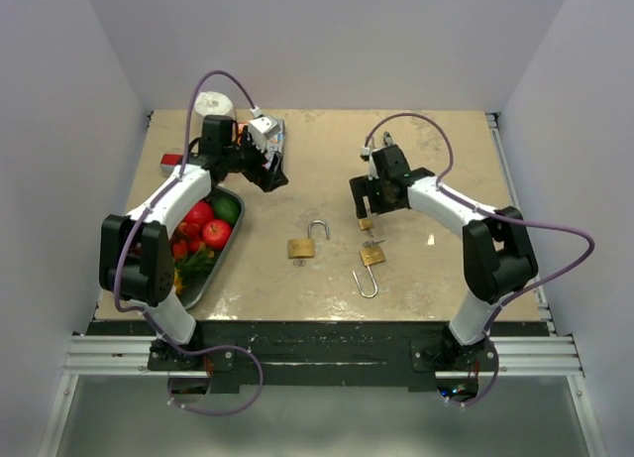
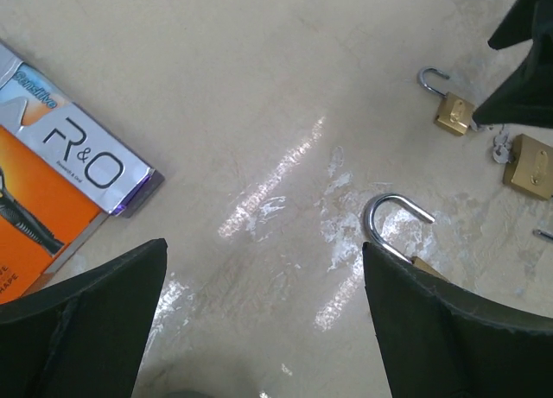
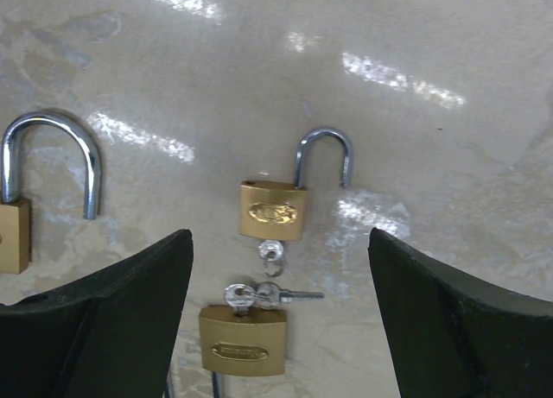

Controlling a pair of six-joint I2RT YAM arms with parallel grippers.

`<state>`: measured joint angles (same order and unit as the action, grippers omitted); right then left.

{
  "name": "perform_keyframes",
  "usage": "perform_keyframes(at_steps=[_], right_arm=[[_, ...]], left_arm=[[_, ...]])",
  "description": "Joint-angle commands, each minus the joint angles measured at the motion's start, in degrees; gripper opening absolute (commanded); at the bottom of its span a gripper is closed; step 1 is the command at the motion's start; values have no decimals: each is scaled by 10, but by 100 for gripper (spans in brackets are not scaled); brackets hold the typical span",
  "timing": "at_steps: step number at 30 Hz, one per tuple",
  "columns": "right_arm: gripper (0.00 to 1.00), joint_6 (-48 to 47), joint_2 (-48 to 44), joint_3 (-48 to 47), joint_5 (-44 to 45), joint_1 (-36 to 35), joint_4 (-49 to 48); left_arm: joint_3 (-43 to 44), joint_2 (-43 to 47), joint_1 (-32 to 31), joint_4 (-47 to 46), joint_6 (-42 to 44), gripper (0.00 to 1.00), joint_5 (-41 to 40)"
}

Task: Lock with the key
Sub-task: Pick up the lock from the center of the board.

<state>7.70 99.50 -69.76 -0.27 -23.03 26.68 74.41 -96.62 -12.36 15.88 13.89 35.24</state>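
Observation:
Three brass padlocks lie on the beige table, all with open shackles. My right gripper (image 1: pixel 371 209) (image 3: pixel 278 238) hovers open over the middle padlock (image 3: pixel 273 210) (image 1: pixel 366 223), which has a key (image 3: pixel 270 255) in its base. Just nearer lies the second padlock (image 3: pixel 243 339) (image 1: pixel 371 256), with a key (image 3: pixel 240 296) in it and a spare key (image 3: pixel 294 294) on the ring. The third padlock (image 1: pixel 302 246) (image 3: pixel 12 236) is to the left. My left gripper (image 1: pixel 275 174) (image 2: pixel 264 244) is open and empty above bare table; its right finger hides most of the third padlock, whose shackle (image 2: pixel 393 221) shows.
A metal tray (image 1: pixel 238 196) of red and green fruit sits at the left. An orange and silver box (image 2: pixel 60 173) (image 1: pixel 280 140) lies below the left wrist, a white roll (image 1: pixel 213 105) at the back left. White walls close in the table.

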Motion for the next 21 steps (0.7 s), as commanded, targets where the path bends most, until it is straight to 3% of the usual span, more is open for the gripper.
perform_keyframes(at_steps=[1,21], right_arm=[[84,36,17,15,47,-27,-33],[62,47,71,21,118,-69,-55]], left_arm=[[-2,28,8,-32,-24,99,-23],[-1,26,8,-37,-35,97,-19]])
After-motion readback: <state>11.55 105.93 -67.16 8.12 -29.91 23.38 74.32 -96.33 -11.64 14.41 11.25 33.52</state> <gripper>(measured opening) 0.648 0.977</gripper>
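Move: The small open padlock aimed at lies about 7 cm below the right hand, 1 cm or so to its left and about level with it in reach. The middle-sized padlock sits some 7 cm back towards the base from the right hand, hardly off to either side, and the large padlock's body about 14 cm to the hand's left and 5 cm back. From the empty left hand, the small padlock is roughly 18 cm to the right, 5 cm back and 16 cm below. The right hand sinks about 5 cm onto the small padlock in the middle of the board, easing some 2 cm left and 2 cm back towards its base as it comes down, with the wrist tipping its left side down by only about 5 to 10 degrees. On the way the fingers narrow from nearly wide open to about two thirds, one on each side of the brass body as the hand looks down on it, without yet closing on the padlock. ##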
